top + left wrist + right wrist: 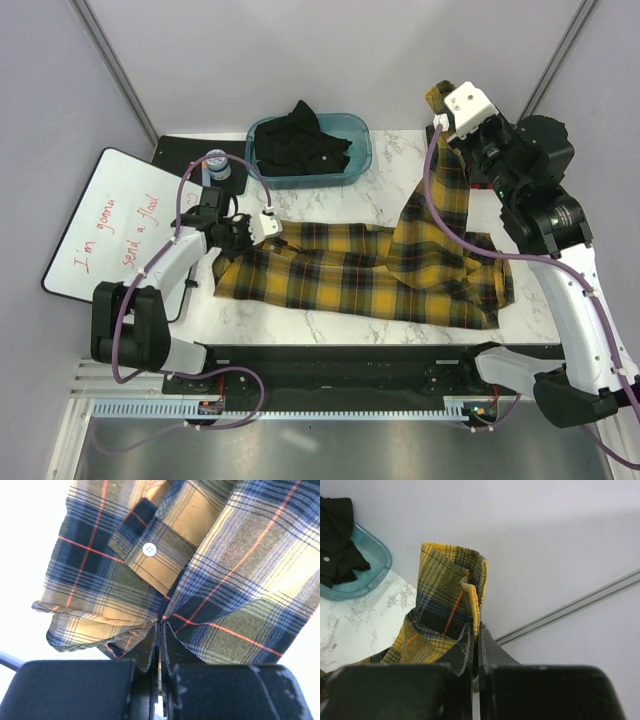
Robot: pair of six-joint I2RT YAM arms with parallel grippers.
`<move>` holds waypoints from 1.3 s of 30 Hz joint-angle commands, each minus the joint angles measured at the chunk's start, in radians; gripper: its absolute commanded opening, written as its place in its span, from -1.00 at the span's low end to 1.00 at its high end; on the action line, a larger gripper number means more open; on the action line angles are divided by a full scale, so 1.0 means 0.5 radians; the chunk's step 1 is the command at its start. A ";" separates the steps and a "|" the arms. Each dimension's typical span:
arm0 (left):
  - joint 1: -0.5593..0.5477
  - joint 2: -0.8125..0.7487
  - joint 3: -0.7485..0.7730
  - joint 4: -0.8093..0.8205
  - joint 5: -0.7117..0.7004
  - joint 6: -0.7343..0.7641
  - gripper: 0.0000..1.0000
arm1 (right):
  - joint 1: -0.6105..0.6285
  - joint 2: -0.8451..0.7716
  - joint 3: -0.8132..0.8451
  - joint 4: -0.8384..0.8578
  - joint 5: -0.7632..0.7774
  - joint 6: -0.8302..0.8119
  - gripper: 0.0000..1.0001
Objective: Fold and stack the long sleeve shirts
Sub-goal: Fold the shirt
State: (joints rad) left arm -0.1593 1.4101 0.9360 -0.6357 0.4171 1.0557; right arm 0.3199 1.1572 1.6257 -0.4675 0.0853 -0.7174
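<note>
The yellow-and-black plaid long sleeve shirt (340, 270) lies stretched across the marble table, and its right part rises in a steep drape. My right gripper (441, 110) holds that raised end high at the back right, shut on a folded edge of the plaid shirt (445, 595). My left gripper (282, 238) is low over the shirt's upper left edge, shut on the plaid cloth (225, 580) beside a white button (149, 549). Dark long sleeve shirts (300, 140) lie heaped in a teal bin (358, 150). I cannot tell them apart.
A whiteboard (105, 225) with red writing lies at the left, a black mat (185, 150) behind it. A blue-capped bottle (217, 165) stands by the left arm. The teal bin (367, 572) sits at the back centre, and grey walls close in the table.
</note>
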 commanded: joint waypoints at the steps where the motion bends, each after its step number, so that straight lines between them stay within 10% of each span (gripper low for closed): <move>1: -0.004 -0.013 -0.052 0.198 -0.079 -0.062 -0.96 | -0.063 0.017 -0.103 0.248 0.093 -0.108 -1.00; 14: -0.013 0.278 -0.083 0.339 -0.187 -0.166 -0.74 | -0.152 0.312 -0.140 0.414 -0.256 -0.041 -1.00; 22: 0.048 0.131 0.051 0.225 0.046 -0.408 0.42 | -0.069 0.480 -0.058 0.147 -0.333 0.158 -1.00; 39: 0.554 -0.074 0.355 0.044 0.994 -1.366 0.66 | 0.691 0.864 -0.067 -0.013 -0.367 1.020 -1.00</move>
State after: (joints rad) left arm 0.0292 1.3830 1.0966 -0.5735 0.7761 0.5171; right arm 0.6174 1.5185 1.5585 -0.4721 -0.0921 -0.3588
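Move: The right hand holds the sleeve by its cuff, high up; the middle of the folded shirt body lies about 20 cm to its left, 8 cm back and 46 cm below. From this hand, the blue bin sits some 24 cm ahead and 28 cm left, and the folded dark shirt about 24 cm ahead and 12 cm right. The left hand pinches the shirt's left end, whose resting spot is roughly 5 cm straight below; the white jar stands about 22 cm ahead of that hand and 3 cm left. Forward and down at first, then sweeping left and slightly back while still sinking, the right hand carries the pinched cuff about 19 cm left and 17 cm lower over the shirt, tipping some 30 degrees down. The left hand lowers its cloth about 5 cm, opens wide to let go, then rises clear, rolling its left side down. ##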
